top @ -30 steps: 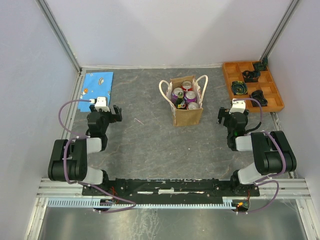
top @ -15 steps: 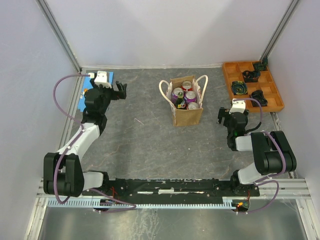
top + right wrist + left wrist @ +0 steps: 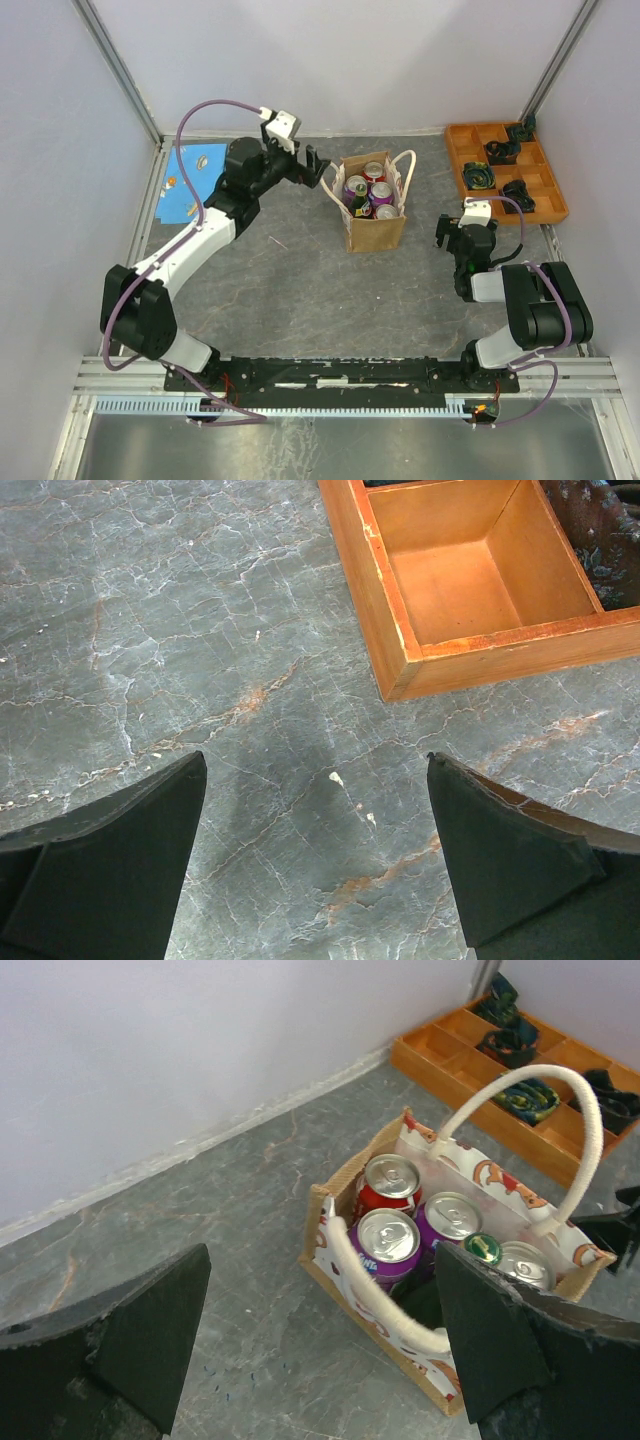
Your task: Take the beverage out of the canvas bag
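Note:
The tan canvas bag [image 3: 375, 232] stands upright at mid-table, with white rope handles [image 3: 585, 1120]. Inside it are a red can [image 3: 390, 1178], two purple cans [image 3: 388, 1240], a silver can [image 3: 523, 1265] and a green-capped dark bottle [image 3: 483, 1248]. My left gripper [image 3: 312, 166] hovers open just left of the bag's rim, at its left handle, holding nothing. In the left wrist view the left gripper [image 3: 320, 1255] frames the bag's near corner [image 3: 318, 1222]. My right gripper [image 3: 443, 232] is open and low over bare table, right of the bag; the right gripper [image 3: 315, 760] has nothing between its fingers.
An orange compartment tray [image 3: 545, 205] with dark items sits at the far right, and its corner [image 3: 380, 600] lies close ahead of the right gripper. A blue sheet [image 3: 190, 180] lies far left. A thin pink stick [image 3: 277, 242] lies on the table. Grey walls enclose three sides.
My left arm has stretched from the near left up past the blue sheet and right to the bag's left handle, still open. The right arm has not moved.

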Tool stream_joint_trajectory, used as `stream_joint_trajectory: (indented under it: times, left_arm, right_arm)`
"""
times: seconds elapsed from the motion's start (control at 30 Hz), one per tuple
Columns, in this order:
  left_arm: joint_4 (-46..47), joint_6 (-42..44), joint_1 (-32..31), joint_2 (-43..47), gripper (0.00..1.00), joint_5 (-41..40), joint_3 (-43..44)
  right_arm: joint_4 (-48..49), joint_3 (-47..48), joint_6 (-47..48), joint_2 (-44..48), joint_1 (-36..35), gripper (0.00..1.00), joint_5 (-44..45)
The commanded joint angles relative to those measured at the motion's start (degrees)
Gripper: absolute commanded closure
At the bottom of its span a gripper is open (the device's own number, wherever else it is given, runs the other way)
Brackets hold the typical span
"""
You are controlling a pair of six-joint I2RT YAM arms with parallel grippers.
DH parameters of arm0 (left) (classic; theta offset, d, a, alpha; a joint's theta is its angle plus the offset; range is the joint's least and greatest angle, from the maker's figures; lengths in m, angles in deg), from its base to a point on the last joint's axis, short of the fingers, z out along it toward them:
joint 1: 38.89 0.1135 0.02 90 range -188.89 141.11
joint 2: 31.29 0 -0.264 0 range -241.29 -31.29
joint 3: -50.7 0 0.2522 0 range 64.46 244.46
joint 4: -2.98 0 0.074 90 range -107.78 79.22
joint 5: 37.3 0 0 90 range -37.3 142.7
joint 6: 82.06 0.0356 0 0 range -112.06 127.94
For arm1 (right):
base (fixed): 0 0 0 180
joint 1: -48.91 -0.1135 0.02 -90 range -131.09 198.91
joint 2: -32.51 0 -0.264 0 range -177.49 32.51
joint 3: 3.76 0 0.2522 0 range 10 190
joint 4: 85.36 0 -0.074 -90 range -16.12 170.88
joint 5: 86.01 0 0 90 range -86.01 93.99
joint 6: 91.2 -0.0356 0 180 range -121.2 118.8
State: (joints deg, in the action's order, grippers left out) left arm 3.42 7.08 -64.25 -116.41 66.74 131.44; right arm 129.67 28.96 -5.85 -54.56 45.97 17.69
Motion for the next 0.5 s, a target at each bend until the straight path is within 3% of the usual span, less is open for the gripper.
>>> stream_joint_trajectory:
  times: [0.0, 0.13, 0.3, 0.4, 0.47]
  left_arm:
    - [-3.3, 3.7, -2.4, -1.4, 0.02, 4.8, 9.0]
    - [-5.0, 2.2, -3.2, -4.8, 0.19, 8.6, 13.4]
    - [-5.1, 2.3, -5.4, -9.2, 0.66, 13.5, 16.2]
    - [-5.5, 3.0, -6.5, -12.2, 0.75, 16.3, 17.6]
    - [-5.4, 4.5, -7.3, -13.4, 0.71, 16.5, 17.8]
  right_arm:
    - [1.4, 1.6, 0.3, 0.6, 0.1, 0.01, -0.4]
    - [1.4, 1.6, 0.3, 0.6, 0.2, 0.01, -0.4]
    - [1.4, 1.6, 0.3, 0.5, 0.2, 0.01, -0.4]
    - [1.4, 1.6, 0.3, 0.5, 0.1, 0.01, -0.5]
    - [1.4, 1.6, 0.3, 0.5, 0.1, 0.01, -0.4]
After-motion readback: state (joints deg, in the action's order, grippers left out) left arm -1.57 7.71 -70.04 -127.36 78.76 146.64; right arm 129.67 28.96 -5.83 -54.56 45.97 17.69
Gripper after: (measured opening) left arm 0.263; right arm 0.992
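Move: From my left hand the green-capped bottle in the canvas bag lies about 13 cm to the right and 2 cm ahead, its middle some 21 cm lower. The bag's left handle stands between, about 6 cm right and 3 cm ahead. A purple can sits about 4 cm beyond the bottle and 2 cm left of it; the silver-topped can is 5 cm right of it and 4 cm nearer. From my right hand the bottle is about 24 cm left and 7 cm ahead. I carry my left hand about 9 cm to the right, towards the bottle, in a low arc: it rises some 5 cm, then starts sinking again over the bag's left side. On the way I turn it clockwise by nearly 20 degrees and close the fingers from wide open to about a quarter, on nothing yet. ##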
